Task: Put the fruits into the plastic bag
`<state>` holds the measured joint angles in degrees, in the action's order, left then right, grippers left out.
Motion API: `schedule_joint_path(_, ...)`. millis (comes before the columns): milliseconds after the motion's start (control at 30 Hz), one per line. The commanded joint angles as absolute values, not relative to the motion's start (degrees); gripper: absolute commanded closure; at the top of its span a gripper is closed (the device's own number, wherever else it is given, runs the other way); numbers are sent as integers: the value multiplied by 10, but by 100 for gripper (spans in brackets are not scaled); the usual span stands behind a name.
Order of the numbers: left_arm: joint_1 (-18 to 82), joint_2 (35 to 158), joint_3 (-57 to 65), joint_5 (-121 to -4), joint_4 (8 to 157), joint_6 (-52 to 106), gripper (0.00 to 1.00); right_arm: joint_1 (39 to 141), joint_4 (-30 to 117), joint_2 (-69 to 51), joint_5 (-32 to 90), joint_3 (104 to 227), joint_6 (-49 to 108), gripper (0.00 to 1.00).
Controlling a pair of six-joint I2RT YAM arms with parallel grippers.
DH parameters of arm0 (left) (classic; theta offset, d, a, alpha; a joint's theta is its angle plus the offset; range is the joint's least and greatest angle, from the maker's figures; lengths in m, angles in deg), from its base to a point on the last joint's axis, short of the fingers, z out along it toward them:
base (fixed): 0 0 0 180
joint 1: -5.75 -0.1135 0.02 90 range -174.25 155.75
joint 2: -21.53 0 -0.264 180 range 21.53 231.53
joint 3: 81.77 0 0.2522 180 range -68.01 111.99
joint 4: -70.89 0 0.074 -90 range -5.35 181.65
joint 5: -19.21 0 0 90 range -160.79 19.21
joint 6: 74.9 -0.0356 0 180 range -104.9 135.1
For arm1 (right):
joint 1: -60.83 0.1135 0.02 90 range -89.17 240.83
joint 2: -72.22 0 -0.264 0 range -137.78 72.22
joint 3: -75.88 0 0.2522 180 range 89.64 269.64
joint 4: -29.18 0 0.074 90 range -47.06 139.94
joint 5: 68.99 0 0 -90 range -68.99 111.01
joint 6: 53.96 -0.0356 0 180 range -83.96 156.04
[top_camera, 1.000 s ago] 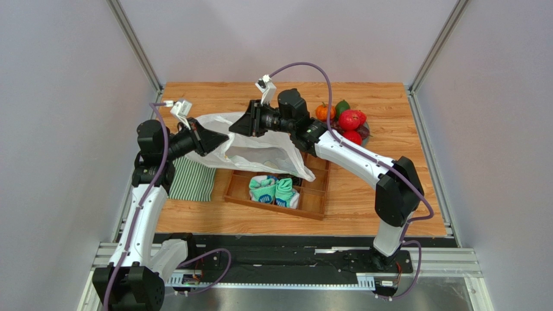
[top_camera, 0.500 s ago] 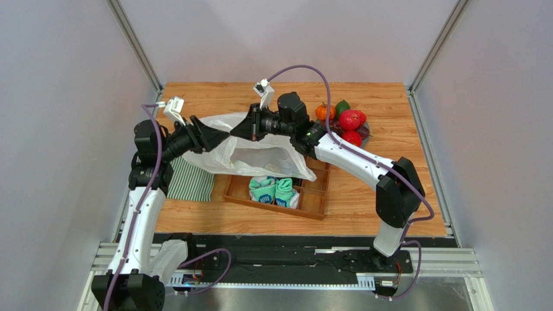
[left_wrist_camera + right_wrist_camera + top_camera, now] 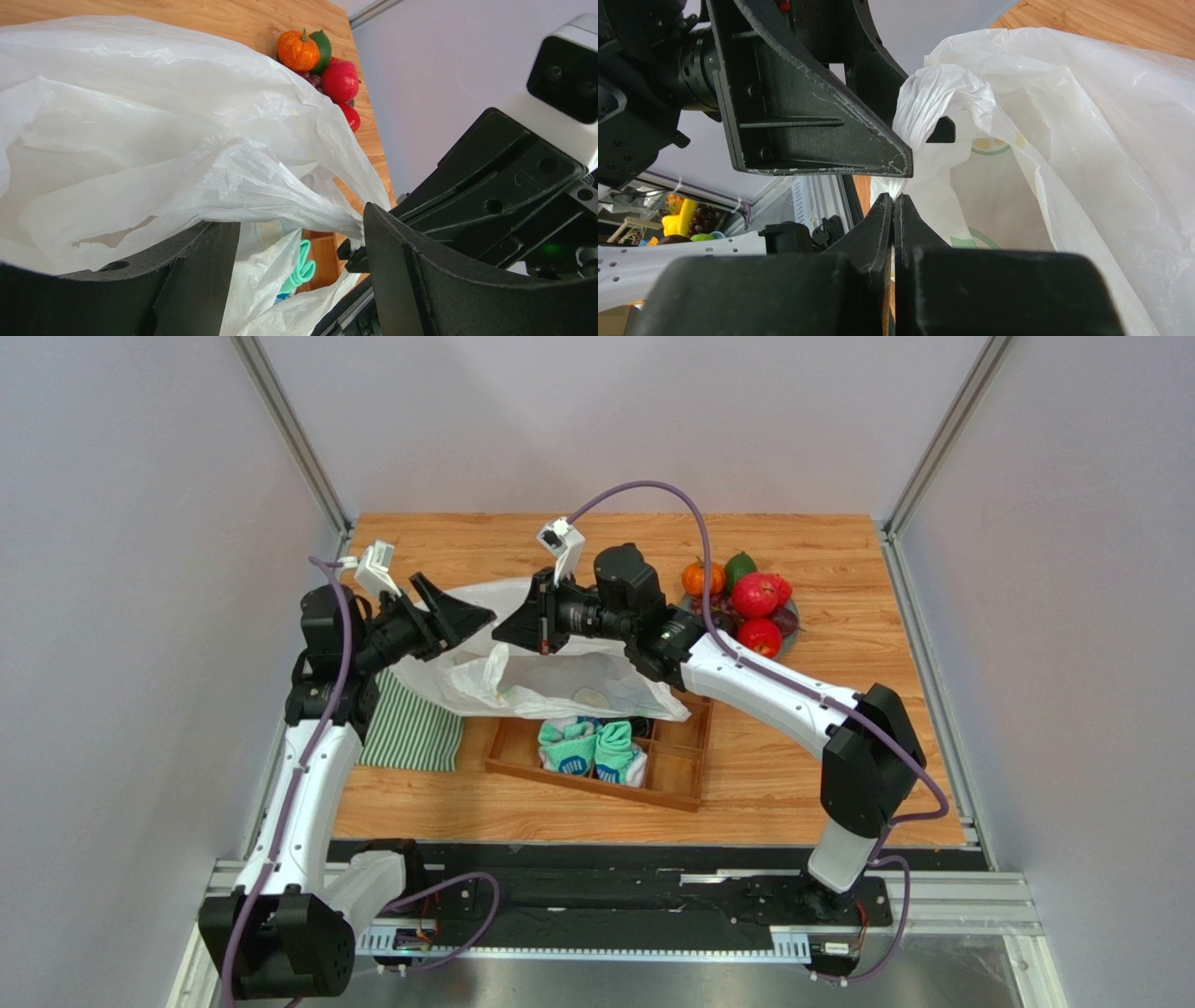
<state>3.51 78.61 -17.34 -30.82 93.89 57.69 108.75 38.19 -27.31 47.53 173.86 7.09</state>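
Observation:
The white plastic bag (image 3: 561, 676) hangs over the wooden tray, held by my right gripper. My right gripper (image 3: 508, 633) is shut on a bunched strip of the bag's rim (image 3: 927, 105), which it pinches at its tips (image 3: 896, 201). My left gripper (image 3: 302, 241) stands open, with crinkled bag film (image 3: 175, 161) lying loosely between its fingers (image 3: 428, 280). The fruits sit together at the back right: a red apple (image 3: 758, 594), an orange ribbed one (image 3: 701, 577), a green one (image 3: 739, 567) and a second apple (image 3: 762, 634). They also show in the left wrist view, where the orange one (image 3: 297, 50) sits beyond the bag.
A wooden compartment tray (image 3: 676, 763) under the bag holds rolled teal socks (image 3: 596, 746). A green-and-white striped cloth (image 3: 414, 731) lies to its left, beneath my left arm. Grey walls close in both sides and the back.
My left gripper has opened and let go of the bag. My right gripper has shut on the rim and shifted slightly left.

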Motion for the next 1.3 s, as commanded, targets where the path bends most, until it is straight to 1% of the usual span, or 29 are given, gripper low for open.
schedule_joint_path(0,36,794,-163,-301,920,597,27,1102,409,-258,453,1763,111,100)
schedule_joint_path(100,42,803,-169,-289,909,605,28,1110,427,-266,444,1778,127,100)
schedule_joint_path(167,43,808,-177,-276,898,611,31,1114,448,-267,438,1782,134,100)
schedule_joint_path(200,44,809,-178,-269,896,611,40,1114,451,-267,432,1782,137,100)
schedule_joint_path(267,45,814,-183,-256,900,606,49,1114,453,-263,425,1781,141,100)
schedule_joint_path(333,46,823,-186,-237,901,606,53,1114,459,-260,421,1783,147,99)
schedule_joint_path(367,45,827,-190,-227,894,610,58,1114,462,-260,415,1788,149,98)
schedule_joint_path(433,48,833,-197,-208,878,626,63,1114,475,-262,410,1793,154,95)
schedule_joint_path(467,50,833,-202,-205,865,629,75,1114,479,-263,405,1795,157,93)
schedule_joint_path(500,50,834,-202,-204,862,631,82,1114,485,-263,403,1797,159,90)
schedule_joint_path(533,50,836,-202,-203,860,631,89,1114,489,-261,401,1797,162,83)
schedule_joint_path(567,50,837,-195,-204,862,630,100,1114,499,-259,397,1797,169,78)
schedule_joint_path(600,50,838,-191,-211,865,627,100,1114,506,-255,394,1797,173,72)
schedule_joint_path(633,50,844,-186,-213,866,627,100,1114,514,-244,390,1797,179,59)
schedule_joint_path(700,47,852,-165,-213,868,623,100,1113,544,-226,373,1796,204,48)
schedule_joint_path(733,44,861,-156,-214,875,620,100,1112,556,-204,364,1792,213,38)
schedule_joint_path(833,34,883,-115,-215,901,596,100,1102,601,-160,324,1773,243,28)
schedule_joint_path(1000,14,901,-54,-220,936,547,100,1053,676,-43,256,1724,244,21)
schedule_joint_path(1033,5,906,-39,-220,950,537,100,1022,688,-31,251,1716,237,18)
schedule_joint_path(1100,-3,911,-25,-221,965,511,100,967,731,-10,244,1702,232,16)
schedule_joint_path(1267,-5,913,-22,-203,964,473,100,853,817,-29,228,1695,228,14)
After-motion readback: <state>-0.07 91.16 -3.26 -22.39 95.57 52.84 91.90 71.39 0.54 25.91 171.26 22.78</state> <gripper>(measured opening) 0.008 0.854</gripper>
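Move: The plastic bag's gathered rim crosses between the left hand's open fingers, about 2 cm to its right and level in height; the right hand already pinches that rim. From the left hand the compartment tray is some 18 cm right, 2 cm back and 20 cm below, the striped cloth about 13 cm left, level fore and aft, 20 cm below. From the right hand the plate of fruits lies roughly 20 cm ahead, 38 cm right and 22 cm down. The bag's rim changes hands: the left fingers sink and edge right a couple of centimetres and shut on the rim beside the right fingertips, then carry it forward and up by some 6 cm. The right hand eases down with them, opens to let go, then swings away right about 23 cm, rising and turning clockwise, towards the plate of fruits, fingers wide. ##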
